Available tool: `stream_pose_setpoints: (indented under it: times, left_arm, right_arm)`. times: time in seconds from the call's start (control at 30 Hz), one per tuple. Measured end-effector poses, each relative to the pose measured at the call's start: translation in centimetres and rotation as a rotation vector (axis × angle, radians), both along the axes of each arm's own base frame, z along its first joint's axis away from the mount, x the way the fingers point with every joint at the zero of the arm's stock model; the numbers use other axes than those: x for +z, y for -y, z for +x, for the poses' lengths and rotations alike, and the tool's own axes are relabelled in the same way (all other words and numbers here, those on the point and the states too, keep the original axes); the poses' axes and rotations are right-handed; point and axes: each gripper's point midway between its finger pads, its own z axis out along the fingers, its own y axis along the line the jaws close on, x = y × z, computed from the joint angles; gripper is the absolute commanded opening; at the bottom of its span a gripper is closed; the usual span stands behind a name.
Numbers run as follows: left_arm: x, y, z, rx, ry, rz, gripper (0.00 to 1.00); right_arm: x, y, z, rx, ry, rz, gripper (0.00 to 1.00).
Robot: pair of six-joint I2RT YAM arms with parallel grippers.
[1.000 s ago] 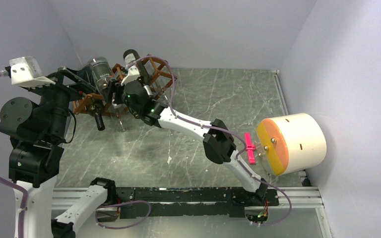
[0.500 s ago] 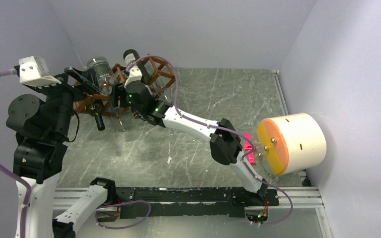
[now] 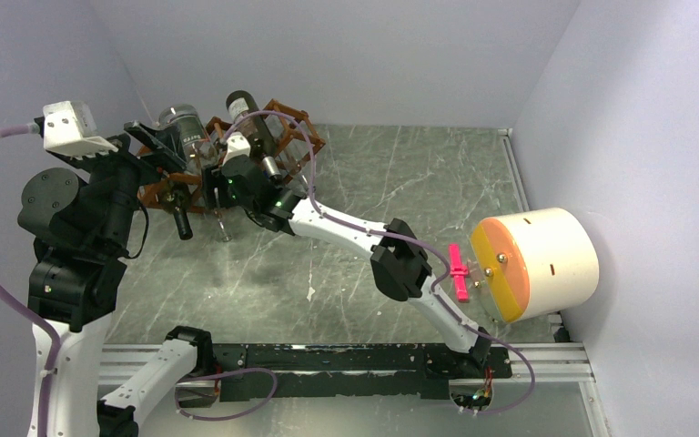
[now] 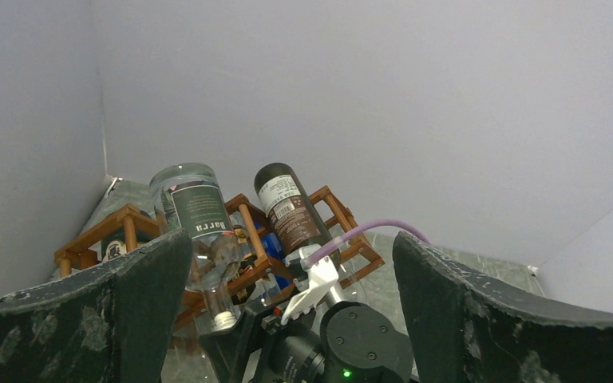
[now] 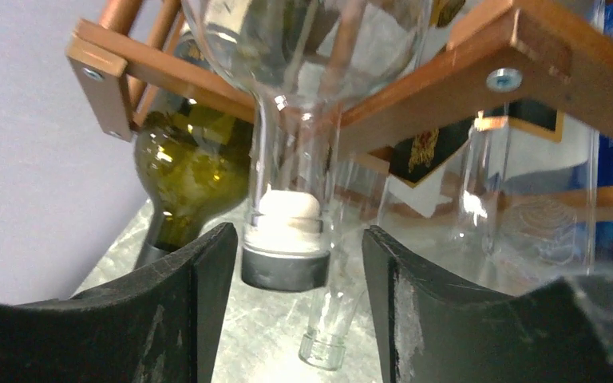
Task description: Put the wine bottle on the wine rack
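Note:
The reddish-brown wine rack (image 3: 296,137) stands at the far left by the back wall. A clear wine bottle (image 3: 182,126) with a dark label lies tilted on top of it, neck pointing down toward me. In the right wrist view its capped neck (image 5: 285,247) hangs between the fingers of my right gripper (image 5: 297,231). That gripper is open, with a gap on each side of the cap. My left gripper (image 4: 291,243) hovers wide open above and left of the rack (image 4: 339,211), holding nothing, looking down on the clear bottle (image 4: 195,227).
A dark bottle (image 3: 241,105) with a brown label lies on the rack beside the clear one. A green bottle (image 5: 183,167) and another clear neck (image 5: 327,339) sit in lower cells. A cream cylinder (image 3: 546,255) with an orange face and pink handle (image 3: 458,271) stands at right.
My right gripper has moved down to the clear bottle's neck. The left arm has moved only slightly, its gripper still wide open.

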Motion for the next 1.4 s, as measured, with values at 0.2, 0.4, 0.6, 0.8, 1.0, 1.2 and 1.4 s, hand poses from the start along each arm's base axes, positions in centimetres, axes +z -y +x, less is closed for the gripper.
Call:
stream_pose_setpoints:
  times: [0.2,0.4,0.6,0.8,1.0,1.2,1.4]
  left_arm:
    - [-0.3,0.0,0.2,0.0,-0.008,0.002,0.99]
    - [-0.7,0.1,0.5,0.0,-0.02,0.005,0.99]
    - [-0.7,0.1,0.5,0.0,-0.021,0.005,0.99]
    - [-0.7,0.1,0.5,0.001,-0.021,0.009,0.99]
    - [-0.7,0.1,0.5,0.001,-0.022,0.012,0.99]
    - [-0.9,0.1,0.6,0.001,-0.025,0.013,0.99]
    - [-0.9,0.1,0.6,0.001,-0.026,0.013,0.99]
  right_arm:
    - [-0.9,-0.4,-0.4,0.024,0.005,-0.005,0.38]
    - [-0.8,-0.4,-0.3,0.023,0.017,-0.006,0.63]
    - [-0.2,-0.4,-0.2,0.022,0.027,-0.006,0.56]
    - [1.6,-0.6,0.1,0.015,0.05,0.025,0.27]
    - [1.3,-0.4,0.3,0.009,0.045,0.014,0.17]
    - [1.9,-0.1,0.1,0.007,0.03,0.023,0.17]
    - [3.9,0.8,-0.2,-0.013,0.02,0.034,0.17]
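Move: The clear bottle hangs neck-down in the rack, its cap already between the right gripper's open fingers. Its body's middle is about 6 cm ahead, 3 cm left and 10 cm up; the dark bottle's middle is some 9 cm ahead, 8 cm right and 10 cm up. The olive bottle lies about 3 cm ahead, 10 cm left and 10 cm down. From the left gripper, the cap is roughly 10 cm ahead, 3 cm left and 28 cm below. Dip the right gripper about 1 cm at the clear bottle's neck, half close the fingers, then open them again. Rise some 2.5 cm and close until the fingers pinch the capped end from both sides. Keep that hold and lift another 2.5 cm, drifting slightly right at the end, with the wrist almost unturned. ##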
